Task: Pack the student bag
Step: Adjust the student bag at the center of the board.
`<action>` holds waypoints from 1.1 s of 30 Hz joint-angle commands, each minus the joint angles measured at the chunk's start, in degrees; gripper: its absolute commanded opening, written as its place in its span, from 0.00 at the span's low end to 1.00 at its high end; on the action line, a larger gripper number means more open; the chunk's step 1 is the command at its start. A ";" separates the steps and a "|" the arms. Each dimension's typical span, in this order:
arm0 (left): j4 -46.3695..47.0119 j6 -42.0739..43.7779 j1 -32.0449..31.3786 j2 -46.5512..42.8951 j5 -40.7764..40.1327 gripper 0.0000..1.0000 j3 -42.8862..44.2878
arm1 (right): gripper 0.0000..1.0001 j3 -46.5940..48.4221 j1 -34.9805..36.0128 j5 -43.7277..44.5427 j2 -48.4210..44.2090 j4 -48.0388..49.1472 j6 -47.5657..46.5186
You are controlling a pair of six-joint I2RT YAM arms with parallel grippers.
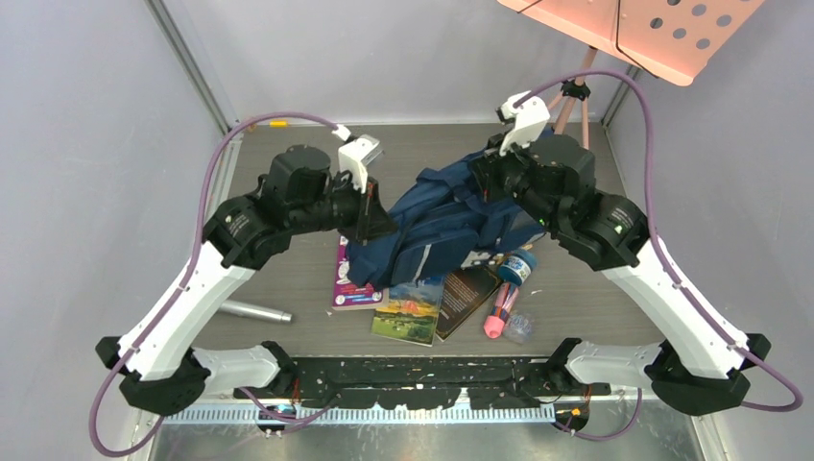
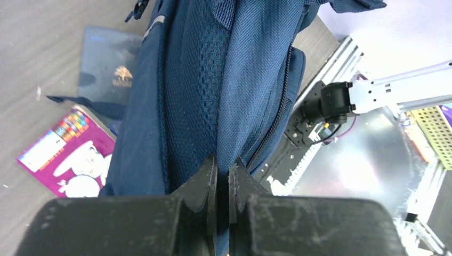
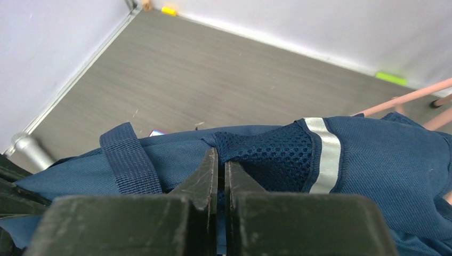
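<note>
The student bag [image 1: 437,226], navy with pale reflective stripes, is bunched up mid-table and held between both arms. My left gripper [image 1: 382,223] is at its left side, shut on a fold of bag fabric; in the left wrist view the fingertips [image 2: 223,166] pinch navy cloth beside a mesh panel and a zipper of the bag [image 2: 213,80]. At the bag's upper right my right gripper [image 1: 491,181] is also shut on the fabric. The right wrist view shows the gripper [image 3: 221,156] nipping the edge of a mesh pocket on the bag [image 3: 373,160], next to a webbing strap.
In front of the bag lie a purple book [image 1: 353,280], a landscape-cover book [image 1: 411,309], a dark book [image 1: 467,298], a pink marker [image 1: 498,315] and a blue-capped jar [image 1: 516,267]. A silver cylinder [image 1: 251,310] lies at left. A pink stand [image 1: 634,24] stands at back right.
</note>
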 commanded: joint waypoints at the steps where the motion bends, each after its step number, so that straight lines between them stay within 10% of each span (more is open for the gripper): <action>1: 7.72 -9.05 4.45 -8.06 6.36 0.00 -8.88 | 0.00 3.70 -1.00 3.50 2.94 0.73 0.77; 19: 13.88 -0.66 24.05 -10.02 -4.28 0.00 -21.42 | 0.07 10.81 0.21 4.59 21.69 9.11 2.75; 27: 14.56 3.49 24.14 -10.81 -9.90 0.00 -22.40 | 0.70 6.73 0.19 5.44 16.96 12.49 2.74; 33: 13.06 3.24 24.38 -8.02 -16.92 0.00 -22.36 | 0.94 0.35 0.18 7.92 10.35 13.24 4.28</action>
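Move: Both hands hold the student bag's upper edge high, with its body hanging between and below them. From the left hand, the board's centre is about 15 cm ahead, 5 cm right and 35 cm down; the purple book lies some 3 cm ahead, 7 cm left, and the landscape-cover book 7 cm back, 4 cm right, both at table height. From the right hand, the centre is about 8 cm ahead, 13 cm left and 40 cm down; the blue-lidded jar is 3 cm back, 15 cm right. Keep the left gripper shut on the bag and swing it about 12 cm left while lowering and reaching forward, turning it counter-clockwise. With the right gripper, carry its held edge left, forward and down by some 10 cm left, then open wide to let go of the bag and draw back to the right, rising slightly. ##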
